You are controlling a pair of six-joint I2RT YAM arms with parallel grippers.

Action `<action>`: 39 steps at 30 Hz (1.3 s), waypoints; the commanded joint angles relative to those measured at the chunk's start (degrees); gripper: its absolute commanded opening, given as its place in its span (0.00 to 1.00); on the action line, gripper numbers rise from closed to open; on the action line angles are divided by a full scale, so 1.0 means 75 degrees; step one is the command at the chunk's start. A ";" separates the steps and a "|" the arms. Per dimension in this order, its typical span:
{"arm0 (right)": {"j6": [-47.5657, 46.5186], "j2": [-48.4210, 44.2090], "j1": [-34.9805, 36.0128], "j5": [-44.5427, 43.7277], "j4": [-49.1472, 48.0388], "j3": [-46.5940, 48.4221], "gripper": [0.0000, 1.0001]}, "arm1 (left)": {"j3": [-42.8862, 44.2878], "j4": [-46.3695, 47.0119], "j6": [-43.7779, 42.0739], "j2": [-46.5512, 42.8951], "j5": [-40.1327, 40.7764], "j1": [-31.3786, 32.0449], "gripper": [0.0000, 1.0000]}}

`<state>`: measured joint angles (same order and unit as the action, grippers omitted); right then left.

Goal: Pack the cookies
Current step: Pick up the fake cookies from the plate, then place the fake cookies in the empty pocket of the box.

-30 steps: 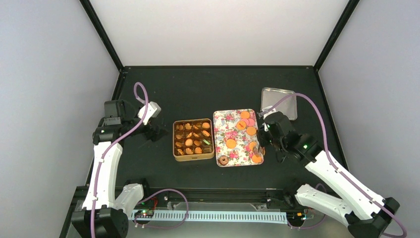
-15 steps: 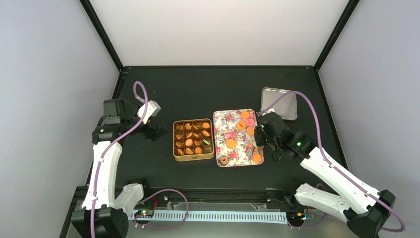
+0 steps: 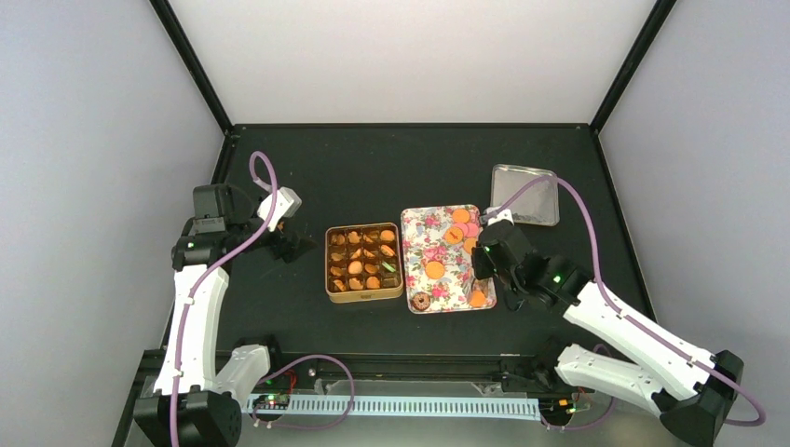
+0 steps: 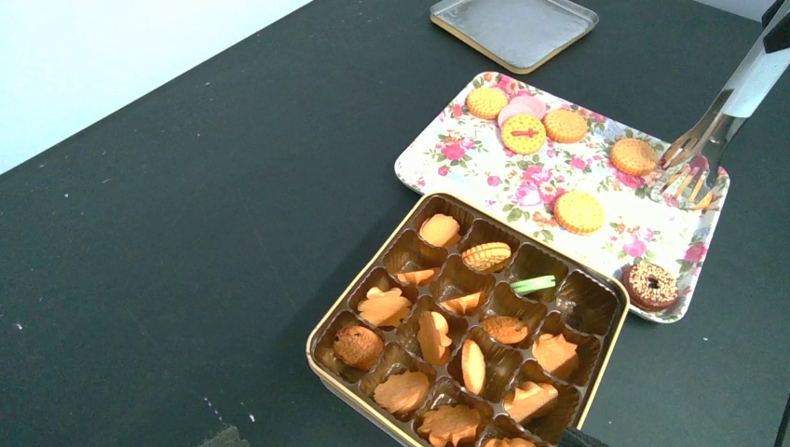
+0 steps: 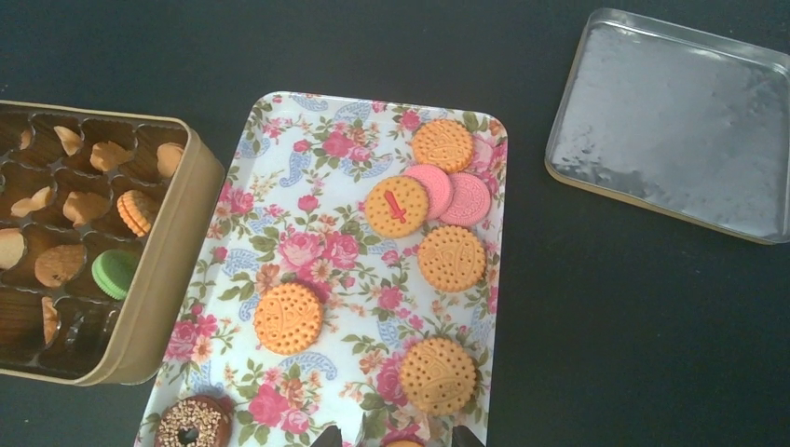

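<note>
Several round orange cookies (image 5: 289, 318) lie on the floral tray (image 5: 279, 168), along with two pink ones (image 5: 466, 198) and a brown ring-shaped one (image 5: 191, 424). A green cookie (image 5: 115, 273) and several orange ones sit in the cups of the gold square tin (image 5: 168, 270). My right gripper (image 3: 484, 265) is shut on metal fork-tipped tongs (image 4: 694, 154). Their tips (image 5: 326, 436) straddle an orange cookie (image 3: 478, 298) at the tray's near right corner. Left of the tin hovers my left gripper (image 3: 284, 244), open and holding nothing.
A silver tin lid (image 3: 526, 194) lies upside down on the black table behind and to the right of the tray. Tin and tray sit side by side at mid-table. White walls enclose the table on three sides.
My right arm has moved left and nearer along the tray's right edge, bringing the tongs over the corner cookie. The left arm has stayed put.
</note>
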<state>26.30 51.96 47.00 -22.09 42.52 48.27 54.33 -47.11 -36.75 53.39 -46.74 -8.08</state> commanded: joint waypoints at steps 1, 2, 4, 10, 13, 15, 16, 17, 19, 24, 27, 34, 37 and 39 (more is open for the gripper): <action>0.0388 0.0076 0.0344 -0.0170 0.0255 -0.0142 0.14 | 0.0350 -0.0052 -0.0123 0.0031 -0.0176 -0.0048 0.89; 0.0380 0.0044 0.0388 -0.0181 0.0188 -0.0121 0.12 | 0.0355 -0.0066 -0.0141 0.0006 -0.0159 -0.0054 0.89; 0.0305 -0.0063 0.0442 -0.0204 0.0014 -0.0066 0.08 | 0.0350 -0.0086 -0.0155 -0.0004 -0.0123 -0.0048 0.89; -0.0189 -0.0120 0.0457 -0.0226 -0.0187 0.0771 0.05 | 0.0368 -0.0123 -0.0130 -0.0006 -0.0108 -0.0059 0.89; -0.0408 0.0087 0.0534 -0.0026 -0.0352 0.1231 0.04 | 0.0375 -0.0105 -0.0108 -0.0005 -0.0108 -0.0060 0.89; -0.0515 0.0339 0.0680 0.0116 -0.0568 0.1464 0.04 | 0.0363 -0.0125 -0.0115 0.0000 -0.0097 -0.0069 0.89; -0.0554 0.0468 0.0774 0.0165 -0.0690 0.1561 0.04 | 0.0356 -0.0134 -0.0115 0.0006 -0.0090 -0.0063 0.89; -0.0595 0.0635 0.0862 0.0227 -0.0842 0.1668 0.04 | 0.0354 -0.0156 -0.0121 0.0007 -0.0082 -0.0075 0.89; -0.0722 0.0976 0.1049 0.0366 -0.1194 0.1864 0.04 | 0.0351 -0.0211 -0.0170 0.0007 -0.0062 -0.0075 0.89; -0.1055 0.1901 0.1399 0.0697 -0.2074 0.2419 0.04 | 0.0340 -0.0303 -0.0235 -0.0061 -0.0008 -0.0129 0.89; -0.1203 0.2384 0.1582 0.0854 -0.2376 0.2823 0.04 | 0.0339 -0.0336 -0.0255 -0.0087 0.0004 -0.0151 0.89; -0.1333 0.3166 0.1787 0.1132 -0.2772 0.3075 0.04 | 0.0304 -0.0326 -0.0268 -0.0035 0.0009 -0.0167 0.89; -0.1325 0.3337 0.1815 0.1193 -0.2955 0.2978 0.08 | 0.0306 -0.0328 -0.0268 -0.0040 0.0010 -0.0177 0.90; -0.1309 0.3387 0.1819 0.1199 -0.3060 0.2893 0.12 | 0.0286 -0.0316 -0.0268 -0.0051 0.0001 -0.0178 0.90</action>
<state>16.95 77.03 60.16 -13.78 24.29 69.91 54.65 -48.47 -37.54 53.36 -46.44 -8.80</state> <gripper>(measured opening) 0.243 0.897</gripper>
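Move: The right hand holds the tongs upright, their forked tips already closed on a round cookie nearly straight below it, some 16 cm down at the plate's near right. The tin's empty cell, near right corner, lies about 20 cm to its left, 1 cm ahead and 14 cm below; the green macaron is in the cell just beyond, about 4 cm ahead of the hand. The donut stands 12 cm to the hand's left and 3 cm back. From the left hand the empty cell is roughly 18 cm to the right, level, 20 cm below. Keeping its hold on the tongs, the tips still pinching the cookie, the right hand lifts the cookie off the plate by 8 to 9 cm, then swings some 19 cm left over the plate to the tin, turning about 25 degrees counter-clockwise. At the end it starts to sink, about 1 cm, over the tin's near right part. ##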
